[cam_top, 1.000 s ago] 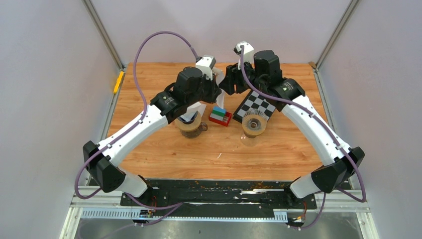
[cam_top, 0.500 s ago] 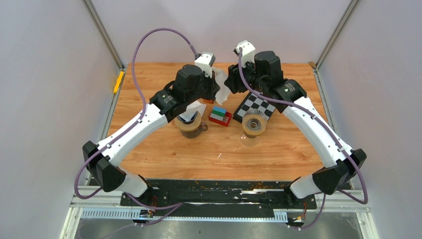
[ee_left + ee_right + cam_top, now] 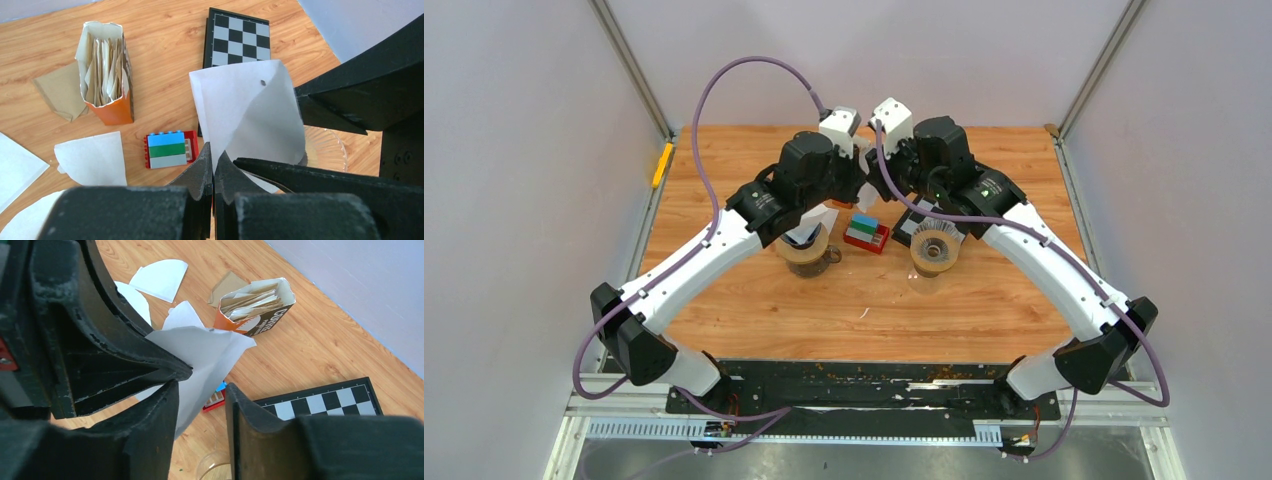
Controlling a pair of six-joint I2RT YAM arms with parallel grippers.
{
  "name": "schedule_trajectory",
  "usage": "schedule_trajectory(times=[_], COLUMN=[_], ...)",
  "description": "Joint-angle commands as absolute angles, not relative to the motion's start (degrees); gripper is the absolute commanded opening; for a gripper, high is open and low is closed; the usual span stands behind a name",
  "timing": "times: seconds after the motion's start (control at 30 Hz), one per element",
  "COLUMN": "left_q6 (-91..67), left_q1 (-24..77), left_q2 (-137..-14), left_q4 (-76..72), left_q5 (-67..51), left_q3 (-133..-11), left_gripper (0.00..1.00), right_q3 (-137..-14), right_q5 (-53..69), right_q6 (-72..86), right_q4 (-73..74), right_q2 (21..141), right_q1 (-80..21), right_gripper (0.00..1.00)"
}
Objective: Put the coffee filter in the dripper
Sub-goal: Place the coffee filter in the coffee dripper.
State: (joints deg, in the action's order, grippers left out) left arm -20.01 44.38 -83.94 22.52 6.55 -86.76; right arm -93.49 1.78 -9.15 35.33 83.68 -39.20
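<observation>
My left gripper (image 3: 214, 155) is shut on the bottom edge of a white paper coffee filter (image 3: 250, 110) and holds it in the air above the table. My right gripper (image 3: 200, 387) is open, and its fingers straddle the filter's free side (image 3: 205, 352). The paper lies close to one finger, with a gap to the other. In the top view both grippers (image 3: 869, 178) meet at the table's back middle, hiding most of the filter. The glass ribbed dripper (image 3: 936, 245) stands below and to the right; its rim also shows in the left wrist view (image 3: 325, 147).
An orange box of brown filters (image 3: 107, 75), a checkerboard (image 3: 237, 37), a stack of toy bricks (image 3: 167, 149) and loose white filters (image 3: 92, 157) lie under the grippers. A second glass vessel with a paper in it (image 3: 807, 250) stands under the left arm.
My right gripper has turned beside the left gripper and narrowed its jaws, so they now straddle the held filter. The left arm has barely moved.
</observation>
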Motion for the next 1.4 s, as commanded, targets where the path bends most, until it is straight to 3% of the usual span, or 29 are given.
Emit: schedule_trajectory(times=[0.0,0.17,0.4,1.23,1.37], left_q6=[-18.26,-17.09,-15.14,-11.76,-12.82], left_q1=[44.74,44.76,44.74,44.74,44.74], left_q2=[-83.28,-82.24,-81.55,-80.64,-80.98], left_q4=[21.02,20.71,20.45,19.30,19.28], left_q5=[7.00,8.46,9.36,10.15,9.22], left_q3=[-88.59,-87.82,-88.07,-86.67,-87.00], left_gripper=[0.00,0.00,0.00,0.00,0.00], right_q3=[-93.47,-93.52,-92.98,-91.04,-91.33], right_q5=[-1.91,-5.53,-7.58,-7.63,-2.68], right_q6=[-10.76,-11.70,-12.85,-14.21,-12.11], right_q4=[33.80,33.34,33.21,32.72,32.95], right_q2=[82.22,81.61,81.36,79.12,78.99], right_q1=[-39.44,-39.40,-39.39,-39.30,-39.13], right_gripper=[0.34,0.17,0.10,0.06,0.14])
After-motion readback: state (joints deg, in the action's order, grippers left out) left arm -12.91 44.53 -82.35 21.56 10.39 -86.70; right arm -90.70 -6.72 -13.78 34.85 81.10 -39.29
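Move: The coffee filter is already pinched in the left fingers. Its middle is about 3 cm to the left hand's right and 1 cm higher, and 2 cm left of the right hand, level with both fore and aft; the right hand's open fingers straddle its free edge. From the left hand, the empty dripper is roughly 14 cm right, 5 cm back and 11 cm below, the toy bricks 7 cm ahead, 3 cm right and 20 cm below, and the filter box 17 cm ahead, 2 cm left and 17 cm below. The filter's free edge is taken between the right fingers, which close from about half open to almost shut and pinch it as that hand moves about 3 cm right and a little forward, turning slightly clockwise. The left fingers keep their pinch while that hand rises and goes left, some 2 cm in all, tipping up a little. ##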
